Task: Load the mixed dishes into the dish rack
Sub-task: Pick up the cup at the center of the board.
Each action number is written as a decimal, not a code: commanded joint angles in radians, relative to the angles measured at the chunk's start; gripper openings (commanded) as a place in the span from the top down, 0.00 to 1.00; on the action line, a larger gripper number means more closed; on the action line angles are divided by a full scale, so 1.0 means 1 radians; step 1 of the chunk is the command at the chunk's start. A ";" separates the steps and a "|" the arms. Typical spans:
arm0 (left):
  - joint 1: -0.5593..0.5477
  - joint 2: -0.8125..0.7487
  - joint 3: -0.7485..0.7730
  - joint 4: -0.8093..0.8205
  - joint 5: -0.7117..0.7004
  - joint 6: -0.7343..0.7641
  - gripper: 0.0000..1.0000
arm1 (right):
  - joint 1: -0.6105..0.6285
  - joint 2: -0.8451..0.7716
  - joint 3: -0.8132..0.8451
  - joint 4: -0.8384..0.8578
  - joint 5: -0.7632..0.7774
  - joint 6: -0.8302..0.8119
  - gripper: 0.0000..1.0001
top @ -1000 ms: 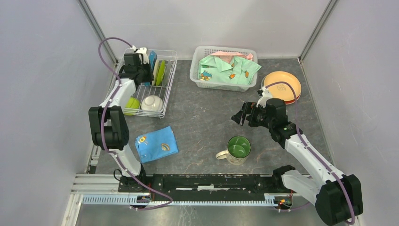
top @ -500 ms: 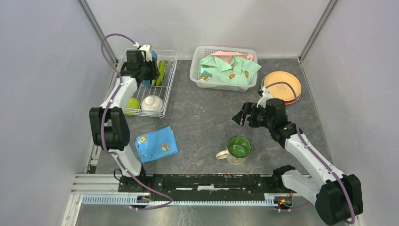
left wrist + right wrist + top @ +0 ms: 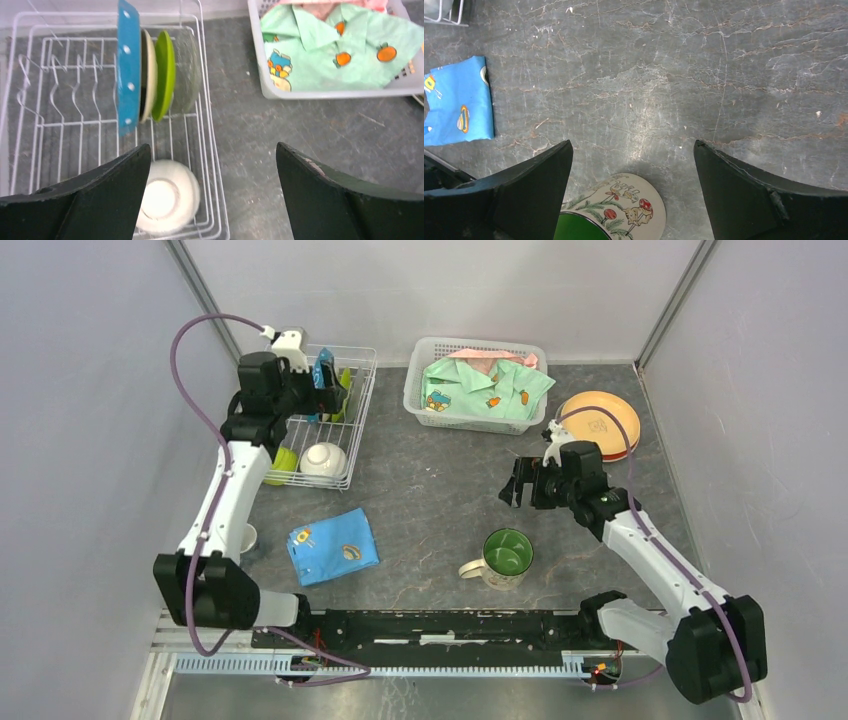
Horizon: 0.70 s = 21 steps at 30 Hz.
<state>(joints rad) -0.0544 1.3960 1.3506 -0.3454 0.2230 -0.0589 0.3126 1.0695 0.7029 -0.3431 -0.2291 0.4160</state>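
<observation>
The white wire dish rack [image 3: 365,400] stands at the far left. In the left wrist view a blue dotted plate [image 3: 128,70], a cream plate [image 3: 148,75] and a lime-green plate [image 3: 164,75] stand on edge in the rack [image 3: 65,100], with a white bowl [image 3: 162,197] upside down near its front. My left gripper [image 3: 212,145] hangs open above the rack's right edge [image 3: 328,400], holding nothing. My right gripper [image 3: 632,141] is open just above the green-lined mug [image 3: 624,210], which stands on the table [image 3: 505,555]. Orange and red plates [image 3: 600,422] lie stacked at the far right.
A white latticed basket [image 3: 415,390] with green clothing sits at the back centre. A folded blue cloth [image 3: 332,546] lies front left. A green cup [image 3: 281,462] sits in the rack beside the bowl. A small white cup [image 3: 245,537] stands by the left arm.
My left gripper has opened and let go of the blue dotted plate, now standing in the rack, and the arm has drawn back. The right gripper shifted slightly right.
</observation>
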 commanded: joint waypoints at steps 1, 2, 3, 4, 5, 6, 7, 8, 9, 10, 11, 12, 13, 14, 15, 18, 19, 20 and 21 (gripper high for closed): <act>-0.022 -0.101 -0.130 0.029 0.037 -0.085 0.00 | -0.003 -0.047 0.040 -0.004 -0.017 -0.057 0.02; -0.028 -0.129 -0.160 0.042 0.044 -0.103 0.00 | -0.002 -0.051 0.050 -0.022 -0.004 -0.064 0.03; -0.034 -0.156 -0.192 0.053 0.050 -0.118 0.00 | -0.003 -0.054 0.065 -0.042 0.002 -0.072 0.05; -0.040 -0.180 -0.221 0.063 0.051 -0.133 0.00 | -0.004 -0.052 0.082 -0.073 0.010 -0.085 0.07; -0.042 -0.204 -0.247 0.074 0.054 -0.144 0.00 | -0.004 -0.051 0.101 -0.107 0.014 -0.101 0.08; -0.042 -0.225 -0.273 0.082 0.057 -0.154 0.00 | -0.004 -0.049 0.115 -0.136 0.017 -0.115 0.11; -0.043 -0.256 -0.297 0.091 0.058 -0.165 0.00 | -0.002 -0.050 0.127 -0.167 0.018 -0.127 0.12; -0.044 -0.280 -0.325 0.106 0.062 -0.173 0.00 | -0.002 -0.054 0.135 -0.193 0.017 -0.139 0.13; -0.044 -0.302 -0.352 0.127 0.069 -0.175 0.00 | -0.002 -0.057 0.140 -0.213 0.015 -0.148 0.15; -0.044 -0.332 -0.382 0.155 0.064 -0.181 0.00 | 0.000 -0.061 0.144 -0.234 0.012 -0.156 0.16; -0.044 -0.361 -0.417 0.190 0.042 -0.206 0.00 | 0.001 -0.064 0.146 -0.251 0.005 -0.164 0.18; -0.044 -0.389 -0.452 0.228 0.013 -0.251 0.00 | 0.003 -0.065 0.148 -0.268 -0.008 -0.174 0.19; -0.043 -0.408 -0.479 0.242 -0.013 -0.303 0.00 | 0.007 -0.071 0.150 -0.281 -0.022 -0.181 0.20; -0.043 -0.413 -0.489 0.240 -0.035 -0.338 0.00 | 0.010 -0.072 0.149 -0.296 -0.036 -0.184 0.21; -0.045 -0.410 -0.493 0.227 -0.050 -0.368 0.00 | 0.016 -0.074 0.151 -0.312 -0.044 -0.188 0.22; -0.046 -0.386 -0.502 0.199 -0.062 -0.416 0.00 | 0.047 -0.081 0.153 -0.352 -0.050 -0.200 0.23; -0.047 -0.384 -0.511 0.201 -0.053 -0.418 0.00 | 0.059 -0.082 0.155 -0.367 -0.048 -0.205 0.23; -0.046 -0.386 -0.521 0.219 -0.033 -0.415 0.00 | 0.068 -0.085 0.156 -0.384 -0.046 -0.207 0.23; -0.048 -0.388 -0.531 0.232 -0.015 -0.414 0.00 | 0.079 -0.088 0.156 -0.395 -0.043 -0.209 0.23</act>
<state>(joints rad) -0.0978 1.0039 0.8520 -0.1802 0.1978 -0.3855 0.3573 1.0088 0.8173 -0.6624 -0.2554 0.2428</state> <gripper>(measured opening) 0.996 0.774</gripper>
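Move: The mug-like cup stands roughly 10 cm back and 3 cm left of the right hand, its middle some 8 cm lower. Beyond that hand, the orange plates lie about 21 cm ahead and 17 cm to its right; the blue cloth is about 35 cm to its left and 3 cm back, both on the table. From the empty left hand over the rack, the cup lies roughly 26 cm back, 31 cm right and 24 cm below. Heading back for the cup, the empty right hand first lifts about 2.5 cm, then draws back 4–5 cm and starts to sink, turning some 10 degrees counter-clockwise while its fingers narrow slightly; no touch is seen. The left hand, wide open, draws back about 9 cm over the rack and sinks 5 cm, its left side rolling down. ##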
